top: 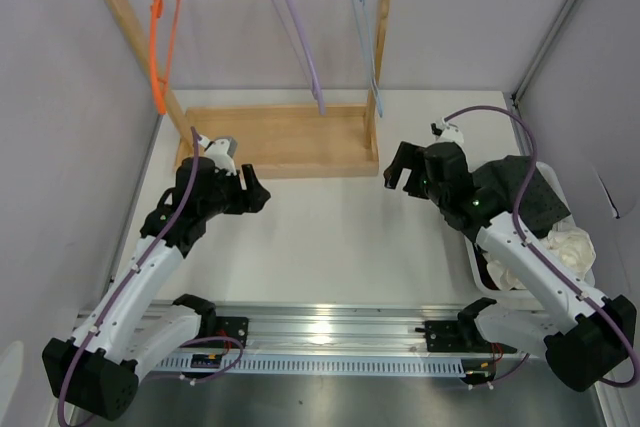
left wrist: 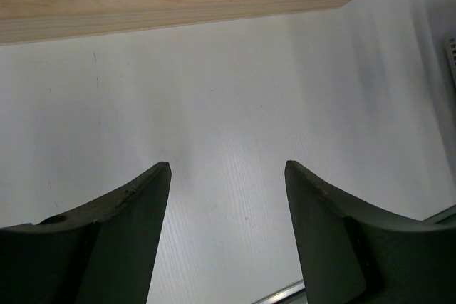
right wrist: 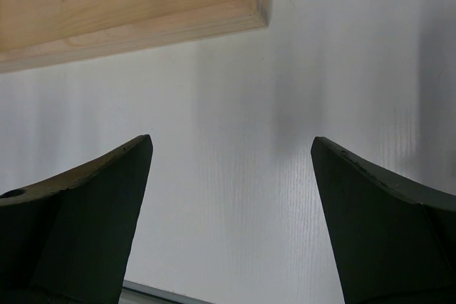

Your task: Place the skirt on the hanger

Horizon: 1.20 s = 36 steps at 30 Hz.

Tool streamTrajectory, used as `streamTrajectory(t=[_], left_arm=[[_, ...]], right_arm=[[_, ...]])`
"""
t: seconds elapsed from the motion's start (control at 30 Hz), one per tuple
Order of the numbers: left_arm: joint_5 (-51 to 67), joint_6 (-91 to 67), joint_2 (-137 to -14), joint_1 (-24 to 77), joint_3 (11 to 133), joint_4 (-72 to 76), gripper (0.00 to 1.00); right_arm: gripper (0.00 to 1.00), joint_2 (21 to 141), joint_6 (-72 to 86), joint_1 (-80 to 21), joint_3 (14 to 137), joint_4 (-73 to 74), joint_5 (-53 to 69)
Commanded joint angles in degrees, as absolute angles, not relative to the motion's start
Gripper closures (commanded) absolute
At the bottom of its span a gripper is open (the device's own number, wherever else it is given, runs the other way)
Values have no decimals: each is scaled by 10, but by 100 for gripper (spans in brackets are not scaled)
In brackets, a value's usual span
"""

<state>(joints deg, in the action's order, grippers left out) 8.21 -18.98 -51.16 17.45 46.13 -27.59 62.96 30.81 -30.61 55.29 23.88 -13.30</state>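
The skirt (top: 540,199), dark charcoal fabric, lies bunched in a white bin (top: 476,265) at the right, partly behind my right arm. From the right end of the wooden rail hangs the light-blue hanger (top: 369,47). My left gripper (top: 255,187) (left wrist: 228,165) is open over bare table, just in front of the rack's wooden base (top: 290,142). My right gripper (top: 391,169) (right wrist: 231,140) is open too, near the base's right front corner. Nothing is between either pair of fingers.
An orange hanger (top: 157,37) and a purple hanger (top: 300,37) hang on the same rail. A white cloth (top: 570,247) lies in the bin beside the skirt. The base's front edge (left wrist: 178,5) (right wrist: 128,30) fills the top of both wrist views. Walls close in left and right.
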Motion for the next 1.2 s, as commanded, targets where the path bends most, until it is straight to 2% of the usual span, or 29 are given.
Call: streamTrajectory(t=[0.0,0.2,0.3,0.43,0.47,0.6,0.67,0.77,0.87,1.17], left_arm=[[90,-184,-501,178,462,-265,29],[95,-184,-501,178,464,-267,28],[99,-185,-493,178,464,-269,28],[110,-185,-483,178,462,-269,27],[113,-185,-480,178,462,-267,27],[123,-185,-476,177,461,-267,27],[132,-185,-473,177,461,-266,27],[138,-186,-470,177,460,-265,27],[141,-186,-469,177,460,-264,27],[137,-186,-461,177,458,-268,27]], right_arm=[[1,624,305,-303,606,256,-157],[1,602,314,-272,649,297,-144],[1,590,325,-220,668,332,-139],[1,586,330,-60,703,416,-91],[0,585,327,22,705,428,-76],[1,584,313,201,688,472,-6],[1,582,304,247,658,477,19],[0,568,314,261,629,483,-16],[1,555,318,278,585,468,13],[1,539,308,279,507,468,1]])
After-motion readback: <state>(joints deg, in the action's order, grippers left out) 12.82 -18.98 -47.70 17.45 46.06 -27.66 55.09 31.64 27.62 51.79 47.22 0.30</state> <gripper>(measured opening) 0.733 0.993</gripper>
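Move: The dark skirt lies heaped in the white basket, about 25 cm to the right of the right gripper, roughly level with it front to back and some 13 cm lower. The basket's middle is about 29 cm right and 4 cm back. The white cloth beside the skirt is about 33 cm right and 9 cm back, and the rack base is about 19 cm ahead and 25 cm left. From the left gripper the skirt is some 53 cm right and 3 cm ahead. Swing the open right gripper some 27 cm right to the skirt in the basket, lifting about 6 cm on the way and turning it close to 50 degrees clockwise. Then sink about 12 cm and draw back, tipping the fingers further down over the skirt's near part; keep them wide open and short of gripping. Let the left gripper ease up and back only slightly. ##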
